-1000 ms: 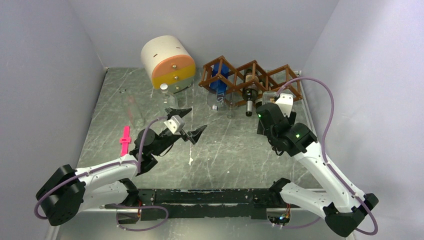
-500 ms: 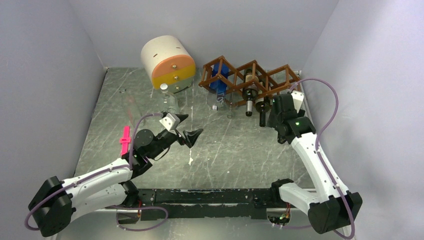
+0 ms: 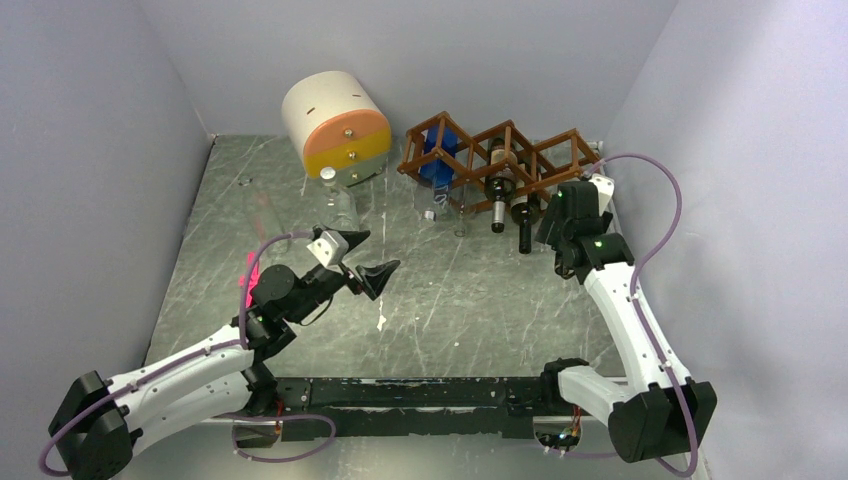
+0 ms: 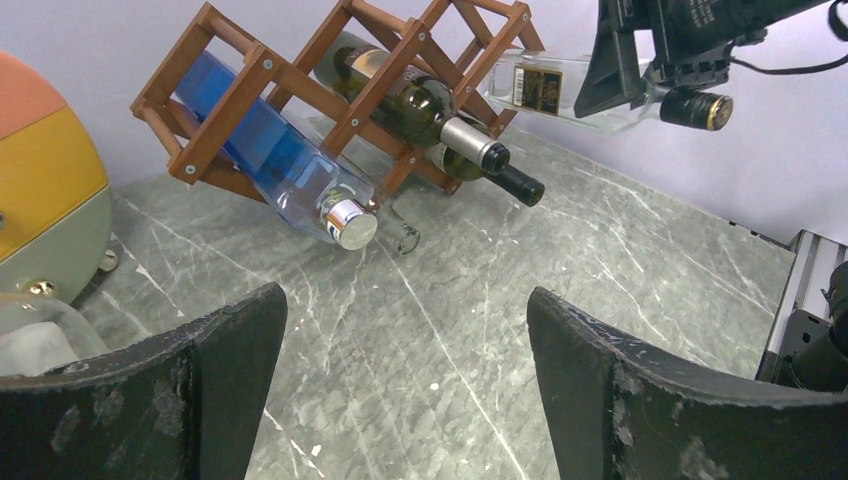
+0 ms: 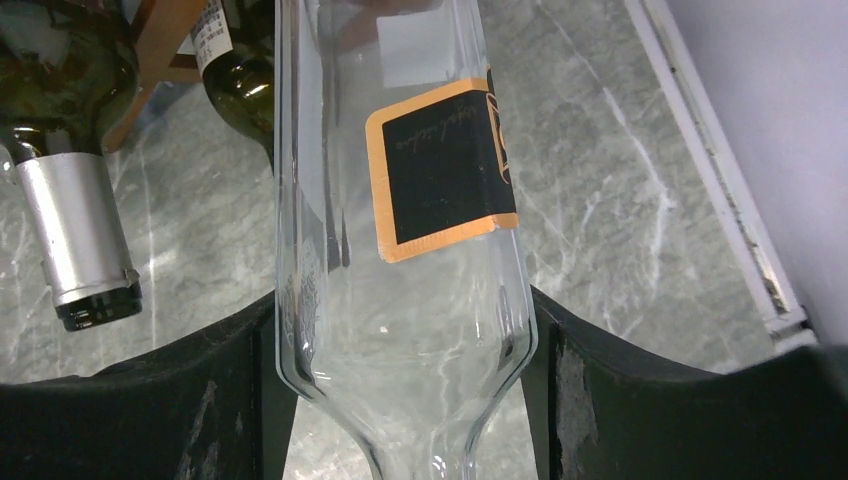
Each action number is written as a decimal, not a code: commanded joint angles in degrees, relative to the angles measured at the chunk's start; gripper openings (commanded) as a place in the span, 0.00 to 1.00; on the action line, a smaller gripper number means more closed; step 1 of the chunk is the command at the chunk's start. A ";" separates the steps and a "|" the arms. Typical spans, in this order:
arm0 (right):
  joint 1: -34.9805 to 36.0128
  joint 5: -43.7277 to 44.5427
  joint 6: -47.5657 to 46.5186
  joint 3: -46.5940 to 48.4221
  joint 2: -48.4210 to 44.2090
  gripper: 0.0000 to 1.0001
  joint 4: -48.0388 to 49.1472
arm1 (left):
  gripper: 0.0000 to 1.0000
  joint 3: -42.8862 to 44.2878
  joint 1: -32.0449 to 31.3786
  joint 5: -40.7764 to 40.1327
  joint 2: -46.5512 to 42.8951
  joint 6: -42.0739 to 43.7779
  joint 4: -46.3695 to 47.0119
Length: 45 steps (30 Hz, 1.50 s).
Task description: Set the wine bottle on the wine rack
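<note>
My right gripper (image 5: 405, 330) is shut on a clear glass wine bottle (image 5: 400, 200) with a black-and-orange label, its fingers pressing the shoulder on both sides. In the left wrist view this wine bottle (image 4: 560, 90) hangs nearly level, its base at the right end of the reddish-brown wine rack (image 4: 340, 80). I cannot tell how far in it is. The wine rack (image 3: 500, 155) holds a blue bottle (image 4: 280, 160) and two dark bottles (image 4: 420, 100). The right gripper (image 3: 562, 203) is at the rack's right end. My left gripper (image 4: 403, 293) stands open over bare table, also seen as left gripper (image 3: 365, 255).
A round cream-and-orange drawer unit (image 3: 335, 125) stands at the back, left of the rack. A clear glass vessel (image 3: 340, 200) stands in front of it. A pink object (image 3: 248, 280) lies at the left, partly behind the left arm. The right wall is close to the right arm.
The right arm has carried the clear bottle back and right, to the rack's right end. The left arm has drawn back toward the near left, its jaws still open.
</note>
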 commanded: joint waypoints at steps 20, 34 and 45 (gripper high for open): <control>-10.31 -22.74 -8.06 -11.98 2.11 0.00 45.03 | 0.92 -0.24 -0.39 -0.32 -4.64 -5.57 -5.10; -13.94 -31.47 -13.12 -10.85 8.20 0.00 49.53 | 0.92 0.00 -0.45 0.06 -4.28 -5.88 -6.46; -14.20 -33.75 -15.72 -12.55 11.03 0.00 55.93 | 0.92 0.65 -0.42 -0.05 -3.36 -5.80 -7.33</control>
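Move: The right hand already holds the clear wine bottle by its neck, base pointing outward; the wine rack's empty right-end cell lies about 15 cm ahead, 4 cm to the right and 5 cm below. The black-necked bottle in the rack is roughly 7 cm ahead, 6 cm left and 8 cm below; the silver-necked one 10 cm ahead, 11 cm left and 4 cm below. From the left hand, that cell is some 20 cm ahead, 38 cm right and 9 cm lower. The right hand feeds the gripped bottle base-first about 10 cm forward and slightly down into the right-end cell, fingers levelling. ##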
